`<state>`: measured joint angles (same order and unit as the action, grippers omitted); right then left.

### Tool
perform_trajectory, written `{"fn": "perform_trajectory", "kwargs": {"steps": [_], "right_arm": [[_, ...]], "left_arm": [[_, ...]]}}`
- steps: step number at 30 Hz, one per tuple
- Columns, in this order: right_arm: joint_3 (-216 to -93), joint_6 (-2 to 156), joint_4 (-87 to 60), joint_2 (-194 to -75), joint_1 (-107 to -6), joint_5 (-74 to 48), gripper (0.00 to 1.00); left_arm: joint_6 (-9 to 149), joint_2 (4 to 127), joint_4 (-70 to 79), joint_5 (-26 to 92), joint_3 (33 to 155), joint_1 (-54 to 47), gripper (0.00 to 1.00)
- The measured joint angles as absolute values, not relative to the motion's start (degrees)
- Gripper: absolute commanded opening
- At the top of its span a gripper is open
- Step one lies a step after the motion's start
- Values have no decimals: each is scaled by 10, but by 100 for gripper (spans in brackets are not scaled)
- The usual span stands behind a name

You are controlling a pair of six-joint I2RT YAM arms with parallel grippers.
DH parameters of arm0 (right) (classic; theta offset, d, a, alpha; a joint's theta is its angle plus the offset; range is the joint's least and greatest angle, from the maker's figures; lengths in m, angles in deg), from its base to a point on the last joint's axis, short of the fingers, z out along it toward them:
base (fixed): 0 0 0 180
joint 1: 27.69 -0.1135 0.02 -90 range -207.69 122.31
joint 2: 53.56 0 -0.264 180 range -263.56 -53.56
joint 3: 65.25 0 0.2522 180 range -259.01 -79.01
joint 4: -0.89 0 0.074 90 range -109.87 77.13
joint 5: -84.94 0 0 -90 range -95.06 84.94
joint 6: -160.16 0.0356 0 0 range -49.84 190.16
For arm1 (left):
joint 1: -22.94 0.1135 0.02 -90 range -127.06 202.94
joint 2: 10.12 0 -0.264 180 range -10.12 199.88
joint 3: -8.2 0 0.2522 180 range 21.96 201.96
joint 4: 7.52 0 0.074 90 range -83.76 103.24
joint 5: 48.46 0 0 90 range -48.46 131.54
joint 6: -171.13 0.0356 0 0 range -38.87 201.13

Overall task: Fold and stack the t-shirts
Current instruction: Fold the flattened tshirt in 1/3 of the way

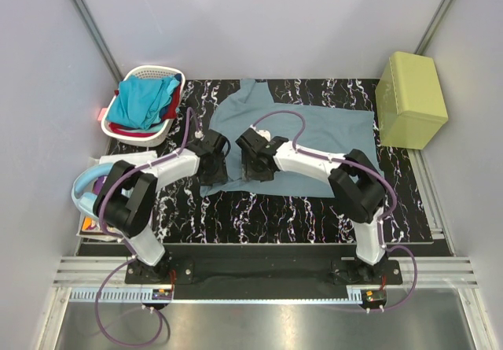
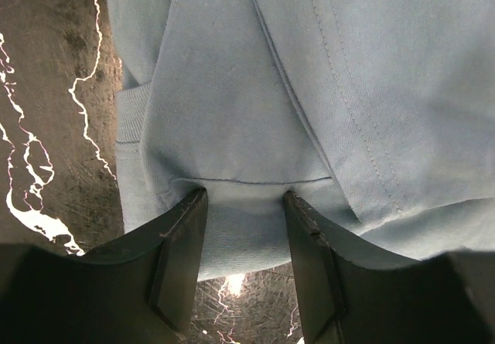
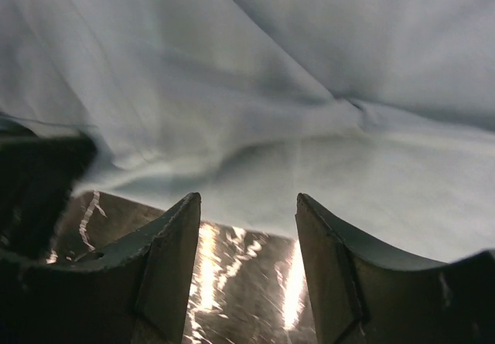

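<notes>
The muted grey-blue t-shirt [image 1: 322,134] lies spread on the black marbled mat [image 1: 299,220], with its left part bunched into folds [image 2: 232,112]. My left gripper [image 1: 212,167] [image 2: 244,199] is at the shirt's near left edge, jaws apart, and the hem lies loosely across the gap between the fingers. Just to its right, my right gripper [image 1: 255,167] [image 3: 247,199] stands open over the shirt's near edge [image 3: 309,182], with cloth under its fingertips. The turquoise t-shirt [image 1: 145,102] and the red one [image 1: 118,130] sit in the white laundry basket [image 1: 174,112].
A yellow-green box [image 1: 410,98] stands at the back right, on the mat. A light blue object [image 1: 82,193] lies left of the left arm. Grey walls close in the sides and back.
</notes>
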<state>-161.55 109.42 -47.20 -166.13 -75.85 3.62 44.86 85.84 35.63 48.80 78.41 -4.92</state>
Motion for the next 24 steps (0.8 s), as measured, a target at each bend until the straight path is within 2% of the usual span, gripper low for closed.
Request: {"fn": "perform_trajectory", "kwargs": {"steps": [8,15,18,22,24], "right_arm": [[-1676,1094,-453,-1721,-759,20,59],[-1699,1095,-452,-1745,-759,18,54],[-1707,1095,-452,-1756,-759,20,49],[-1707,1097,-452,-1758,-759,22,35],[-1707,1099,-452,-1758,-759,25,32]], "left_arm": [[446,844,355,488,772,-49,49],[446,838,355,487,768,-49,49],[446,837,355,486,768,-49,49],[446,836,356,485,767,-49,49],[445,833,357,484,766,-49,49]]}}
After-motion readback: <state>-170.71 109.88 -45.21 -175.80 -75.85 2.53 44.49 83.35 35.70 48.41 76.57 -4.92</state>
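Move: The right hand, about 4 cm above the cloth, goes for the lower edge of the t-shirt's stitched flap, roughly 3 cm ahead and 4 cm to its left. The shirt's bottom hem runs about 2 cm behind that hand, and the left gripper sits some 12 cm to its left, about level fore and aft. From the left hand the flap edge lies about 9 cm to the right and 2 cm ahead. The right fingertips come down onto the flap's lower edge beside its stitched corner and begin to pinch it, going from well open to about a third. To get there the hand travels left and forward some 4 to 5 cm, sinking about 2 cm, with the last of it nearly straight down as the fingers close. ##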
